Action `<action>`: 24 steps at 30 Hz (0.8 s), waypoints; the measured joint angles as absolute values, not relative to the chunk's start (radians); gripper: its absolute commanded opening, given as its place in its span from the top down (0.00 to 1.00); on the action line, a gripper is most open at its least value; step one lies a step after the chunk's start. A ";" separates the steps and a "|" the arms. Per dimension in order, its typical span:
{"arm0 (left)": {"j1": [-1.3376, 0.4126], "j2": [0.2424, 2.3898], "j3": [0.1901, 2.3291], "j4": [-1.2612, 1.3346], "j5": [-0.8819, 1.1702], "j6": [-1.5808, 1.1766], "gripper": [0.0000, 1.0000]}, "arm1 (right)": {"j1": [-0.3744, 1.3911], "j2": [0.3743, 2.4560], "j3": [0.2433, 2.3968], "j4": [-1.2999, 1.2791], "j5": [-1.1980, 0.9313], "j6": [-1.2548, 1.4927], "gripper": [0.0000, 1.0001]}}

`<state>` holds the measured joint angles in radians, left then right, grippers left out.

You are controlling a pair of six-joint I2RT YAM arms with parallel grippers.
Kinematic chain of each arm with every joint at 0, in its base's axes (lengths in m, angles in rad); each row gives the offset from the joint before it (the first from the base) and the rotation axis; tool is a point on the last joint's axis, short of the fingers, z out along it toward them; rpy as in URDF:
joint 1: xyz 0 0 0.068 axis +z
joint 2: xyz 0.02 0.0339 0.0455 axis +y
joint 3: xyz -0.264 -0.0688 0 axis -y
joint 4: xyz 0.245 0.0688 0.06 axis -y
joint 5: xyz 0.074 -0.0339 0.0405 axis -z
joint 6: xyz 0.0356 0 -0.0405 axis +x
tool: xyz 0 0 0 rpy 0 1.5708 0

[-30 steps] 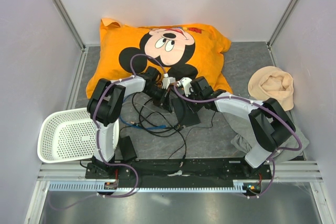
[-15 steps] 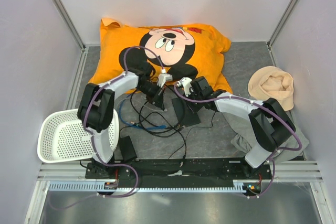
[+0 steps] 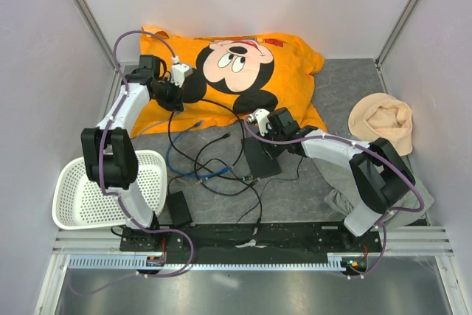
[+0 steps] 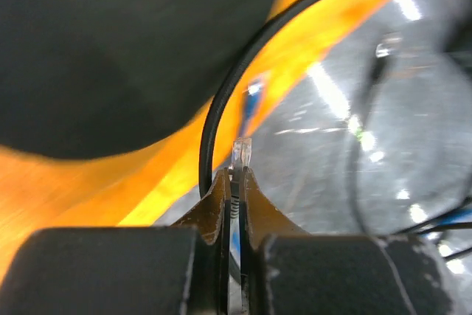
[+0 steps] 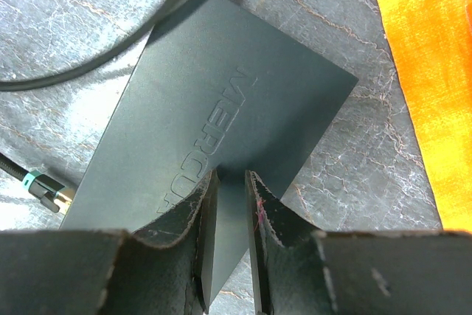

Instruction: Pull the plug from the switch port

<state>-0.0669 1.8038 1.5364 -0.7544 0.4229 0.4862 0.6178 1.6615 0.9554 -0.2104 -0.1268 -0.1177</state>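
Observation:
The switch is a flat matte-black box lying on the grey mat; it also shows in the right wrist view with raised lettering on top. My right gripper rests its fingertips on the box's top, jaws a narrow gap apart with nothing between them. My left gripper is far back left over the orange pillow, shut on a clear-tipped plug. The plug's black cable trails from it back toward the switch. The plug is clear of the box.
The Mickey pillow fills the back. A white basket sits front left, a small black power brick near the left base. A blue cable and black cables lie left of the switch. A beige hat and grey cloth lie right. A green-banded plug sits at the box's edge.
My left gripper has swung from the switch's left edge to the back left over the pillow, taking the plug and its black cable along. The right gripper has stayed on the box.

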 measured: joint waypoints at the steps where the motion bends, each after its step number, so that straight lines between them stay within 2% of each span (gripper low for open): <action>1: -0.053 1.816 1.536 -0.752 0.408 0.484 0.70 | 0.618 1.662 0.955 -0.210 -0.127 -0.118 0.70; 3: -0.038 1.838 1.536 -0.748 0.388 0.474 0.59 | 0.618 1.662 0.955 -0.210 -0.127 -0.118 0.70; 6: -0.042 1.851 1.536 -0.745 0.381 0.439 0.54 | 0.618 1.662 0.955 -0.210 -0.129 -0.118 0.69; 11: -0.060 1.839 1.525 -0.722 0.487 0.404 0.53 | 0.618 1.662 0.955 -0.210 -0.130 -0.120 0.69; 17: -0.124 1.756 1.437 -0.700 0.743 0.359 0.53 | 0.618 1.656 0.957 -0.224 -0.129 -0.130 0.70; 21: -0.206 1.719 1.325 -0.663 0.875 0.311 0.53 | 0.619 1.629 0.959 -0.295 -0.120 -0.147 0.70; 24: -0.294 1.713 1.211 -0.617 0.900 0.288 0.53 | 0.620 1.603 0.957 -0.363 -0.114 -0.146 0.69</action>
<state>-0.2935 1.7126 1.2110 -0.6170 0.8997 0.2882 0.6197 1.6028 0.9573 -0.3626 -0.1139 -0.1463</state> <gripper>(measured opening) 0.469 0.304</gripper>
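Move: The left hand holds the grey cable's clear plug above the orange cloth. The switch lies about 13 cm back and 26 cm to its right, 12 cm lower; the blue plug is some 3 cm back, 8 cm right, and a loose black plug about 7 cm back, 15 cm right. The green-banded plug sits 20 cm back, 22 cm right, all near table level. From the right hand, the switch is just below, its middle 2 cm left and 1 cm back. The left fingers let go of the clear plug, opening to about half as the hand dips some 2 cm and nudges left. The empty hand then sweeps right and back, about 19 cm in all, in a low arc towards the switch, fingers swinging round to point more to the right. Late on, the right hand begins easing back and right from above the switch, about 3 cm. ##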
